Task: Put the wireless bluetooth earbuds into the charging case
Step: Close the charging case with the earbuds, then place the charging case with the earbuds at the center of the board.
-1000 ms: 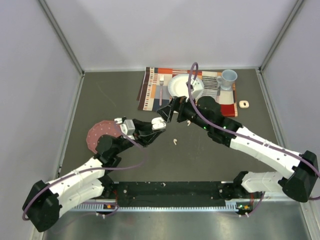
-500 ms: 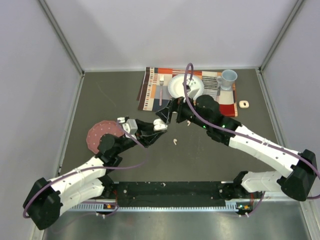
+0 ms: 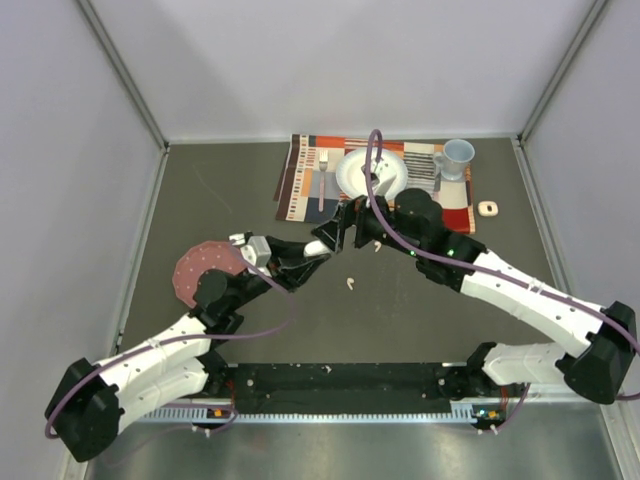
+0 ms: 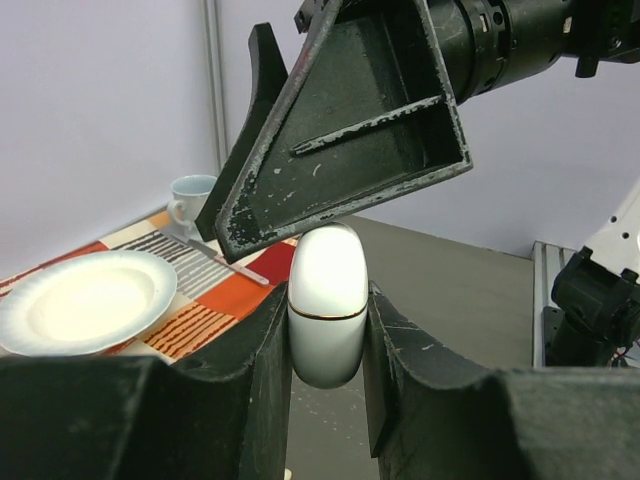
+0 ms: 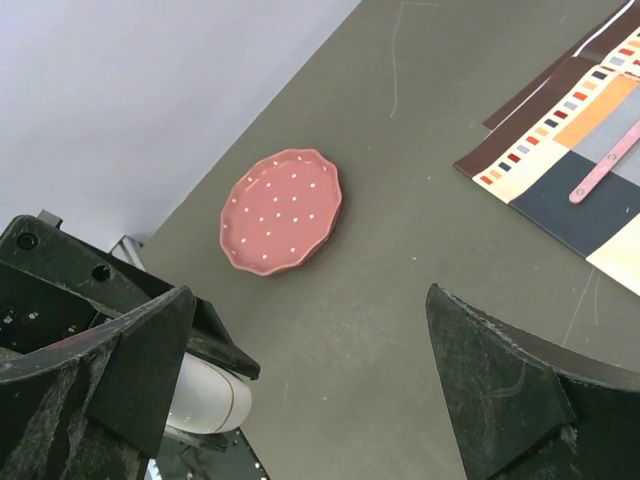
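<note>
My left gripper [image 4: 326, 312] is shut on the charging case [image 4: 327, 300], a closed white oval shell with a thin gold seam, held off the table mid-scene [image 3: 318, 247]. My right gripper [image 5: 312, 385] is open wide right beside it. One of its fingers [image 4: 350, 130] hangs just over the case's top, and the case [image 5: 205, 395] shows at its left finger. Two tiny white earbuds lie on the dark table: one [image 3: 348, 283] below the grippers, one [image 3: 377, 246] under the right arm.
A striped placemat [image 3: 300, 180] at the back carries a white plate [image 3: 352, 172], a fork [image 3: 322, 180] and a pale blue mug [image 3: 457, 157]. A red dotted plate [image 3: 197, 268] lies beside the left arm. A small beige item [image 3: 487, 208] sits far right.
The right gripper has edged closer to the case and its wrist has turned a little. The left gripper still holds the case in nearly the same spot.
</note>
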You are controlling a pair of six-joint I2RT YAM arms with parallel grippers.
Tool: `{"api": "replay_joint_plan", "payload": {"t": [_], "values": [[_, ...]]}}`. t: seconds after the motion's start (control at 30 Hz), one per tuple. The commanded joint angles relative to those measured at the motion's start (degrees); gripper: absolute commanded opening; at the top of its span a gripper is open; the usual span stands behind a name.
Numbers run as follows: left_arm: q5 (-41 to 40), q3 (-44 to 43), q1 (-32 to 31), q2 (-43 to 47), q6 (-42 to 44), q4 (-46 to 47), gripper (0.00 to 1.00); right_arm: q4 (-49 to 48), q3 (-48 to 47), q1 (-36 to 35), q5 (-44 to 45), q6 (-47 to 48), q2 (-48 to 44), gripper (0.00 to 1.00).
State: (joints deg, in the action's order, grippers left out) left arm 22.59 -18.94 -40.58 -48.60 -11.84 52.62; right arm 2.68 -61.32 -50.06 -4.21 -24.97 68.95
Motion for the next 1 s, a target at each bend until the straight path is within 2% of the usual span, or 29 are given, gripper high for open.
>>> {"api": "replay_joint_plan", "payload": {"t": [0.0,0.13,0.27,0.3,0.4,0.6,0.97], "values": [[-4.13,-0.40,0.15,1.40,-0.03,4.86,0.00,2.33,-1.35,0.14,0.94,1.86,-2.58,0.98],[-8.25,-0.22,0.06,2.37,-2.22,1.01,0.00,-0.99,3.56,0.14,18.21,-2.18,-6.53,0.99],[-11.77,-1.18,0.32,1.67,-1.44,-5.84,0.00,-5.67,9.90,0.40,26.52,-4.64,-11.46,0.99],[-12.74,-1.62,0.67,0.71,-1.78,-10.04,0.00,-5.49,10.69,0.75,26.97,-5.43,-12.77,0.99],[-11.44,-2.33,4.26,-3.50,-6.78,-12.45,0.00,-3.82,11.57,1.98,28.02,-7.37,-14.36,0.99],[-3.70,-1.28,14.03,-15.27,-22.34,-6.40,0.00,-2.24,12.01,3.48,27.68,-7.81,-15.95,0.99],[1.32,-6.20,15.18,-33.82,-29.73,-5.79,0.02,1.36,13.24,4.54,29.43,-7.81,-19.11,0.99]]}}
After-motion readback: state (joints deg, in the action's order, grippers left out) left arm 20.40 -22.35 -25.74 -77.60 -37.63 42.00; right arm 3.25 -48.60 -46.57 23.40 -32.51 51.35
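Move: The shut charging case is already in the left fingers; the bare table it is taken to lies about 11 cm ahead of the left hand, 2 cm left and 28 cm below. On that table, from this hand, one loose earbud is 6 cm ahead and 11 cm right, another 18 cm ahead and 20 cm right, and the pink plate 9 cm ahead and 34 cm left. From the right hand the case is about 6 cm back, 3 cm left and 3 cm lower. The outside of the open right gripper's finger comes free of the charging case's lid and swings away to the right by some 12 cm, slightly forward, the wrist turning clockwise. The left hand keeps its pinch on the case, eases forward a little, then plunges towards the bare table and forward, about 18 cm down in all, tipping about 50 degrees forward and down. ##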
